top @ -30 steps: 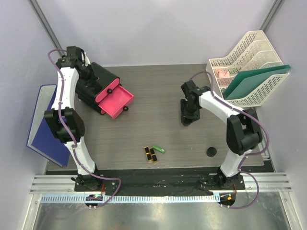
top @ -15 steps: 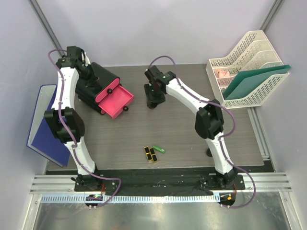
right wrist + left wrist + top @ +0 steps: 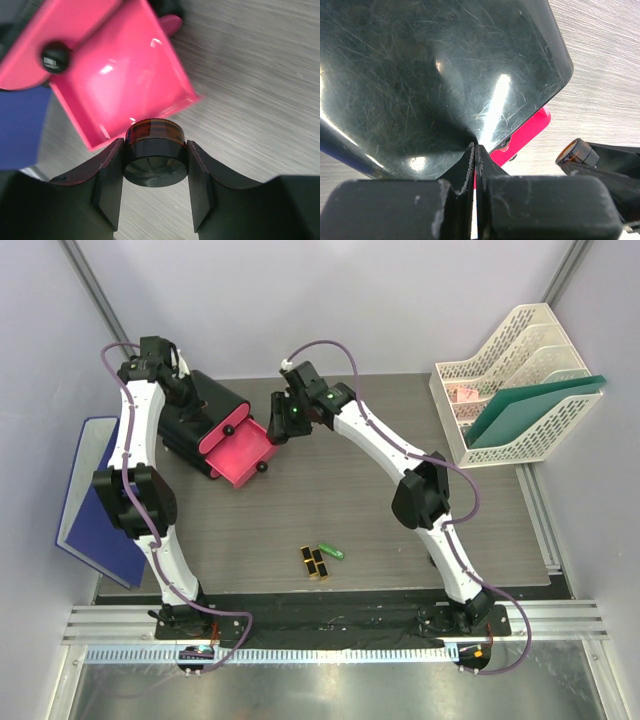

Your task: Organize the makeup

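Note:
My right gripper (image 3: 155, 165) is shut on a round compact (image 3: 155, 155) with a black lid and an amber body. It holds the compact just off the front right corner of the open pink drawer (image 3: 120, 75), above the table. From above, the right gripper (image 3: 283, 424) sits beside the drawer (image 3: 238, 452). My left gripper (image 3: 475, 150) is shut on nothing, its tips against the glossy top of the black box (image 3: 430, 75); from that wrist the compact (image 3: 577, 151) shows at the right. Two black-and-gold lipsticks (image 3: 315, 562) and a green tube (image 3: 331, 551) lie near the front edge.
The black box (image 3: 215, 405) stands at the back left with one pink drawer pulled out. A white mesh file rack (image 3: 515, 380) holding a green folder stands at the back right. A blue board (image 3: 90, 495) lies off the table's left edge.
My right arm has swung left across the table, from the right middle to the pink drawer, with the compact in its jaws. The left arm has not moved.

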Motion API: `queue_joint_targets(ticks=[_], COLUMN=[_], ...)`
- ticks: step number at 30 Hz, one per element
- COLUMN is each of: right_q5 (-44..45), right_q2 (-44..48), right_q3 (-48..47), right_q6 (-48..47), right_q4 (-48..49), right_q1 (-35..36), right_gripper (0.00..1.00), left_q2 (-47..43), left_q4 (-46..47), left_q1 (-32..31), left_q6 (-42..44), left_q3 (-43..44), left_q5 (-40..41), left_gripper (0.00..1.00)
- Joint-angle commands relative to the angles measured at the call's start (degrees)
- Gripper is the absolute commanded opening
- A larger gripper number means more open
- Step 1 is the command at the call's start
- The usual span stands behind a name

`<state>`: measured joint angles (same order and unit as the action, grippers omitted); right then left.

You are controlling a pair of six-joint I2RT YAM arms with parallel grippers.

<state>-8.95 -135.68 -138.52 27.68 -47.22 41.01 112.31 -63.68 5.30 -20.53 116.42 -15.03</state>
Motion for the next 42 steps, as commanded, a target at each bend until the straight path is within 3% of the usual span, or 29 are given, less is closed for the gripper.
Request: queue_joint_targets(ticks=[1,17,21,25,36,42], right_q5=[-4.23,-3.09,-1.95,-1.07,-0.37,0.6], right_q2=[-0.63,-6.0,-6.09,-6.0,-5.91,-5.3], right_q3=[-3.5,-4.31,-3.95,-3.95,-4.57,-5.36], right_q6=[4.48,10.81,11.16,11.08,10.9,10.82], right_q4=[10.3,15.41,15.05,15.05,15.76,16.02], right_q1=[1.43,2.84,2.93,3.02,3.02,2.93], right_gripper=[0.01,0.04,0.18,0.4,0.7,0.74], left_q2=[0.8,-0.34,-0.34,-0.34,0.01,0.19], left_q4=[-3.91,-3.56,-3.47,-3.64,-4.08,-4.43], left_q1=[-0.38,-0.38,-0.47,-0.38,-0.47,-0.47], left_q6=[1.29,1.46,1.46,1.46,1.9,1.99], left_q3=[-1.99,-3.83,-3.83,-3.57,-2.52,-1.99], left_q5=[2.02,2.19,2.19,2.28,2.63,2.9], left_gripper=[0.0,0.0,0.0,0.0,0.0,0.0])
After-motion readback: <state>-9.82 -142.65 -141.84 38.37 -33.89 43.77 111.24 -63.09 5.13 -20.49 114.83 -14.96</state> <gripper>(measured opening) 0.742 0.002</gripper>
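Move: I hold the black-lidded jar in my right hand. The open pink drawer it goes to has its middle about 9 cm to my left, 3 cm back and 8 cm down. Its black knob is roughly 4 cm left and 7 cm back; the closed upper drawer's knob is some 12 cm left, level with my fingers front to back. From my left hand, the open drawer lies about 10 cm right, 8 cm back and 10 cm below. I carry the jar about 6.5 cm left over the open drawer, rising slightly and then sinking 2 to 3 cm, while my right wrist rolls some 10 degrees, left side up. There I hold nearly still and open my fingers wider to let go of the jar. My shut left fingers keep resting on the organizer's top. ##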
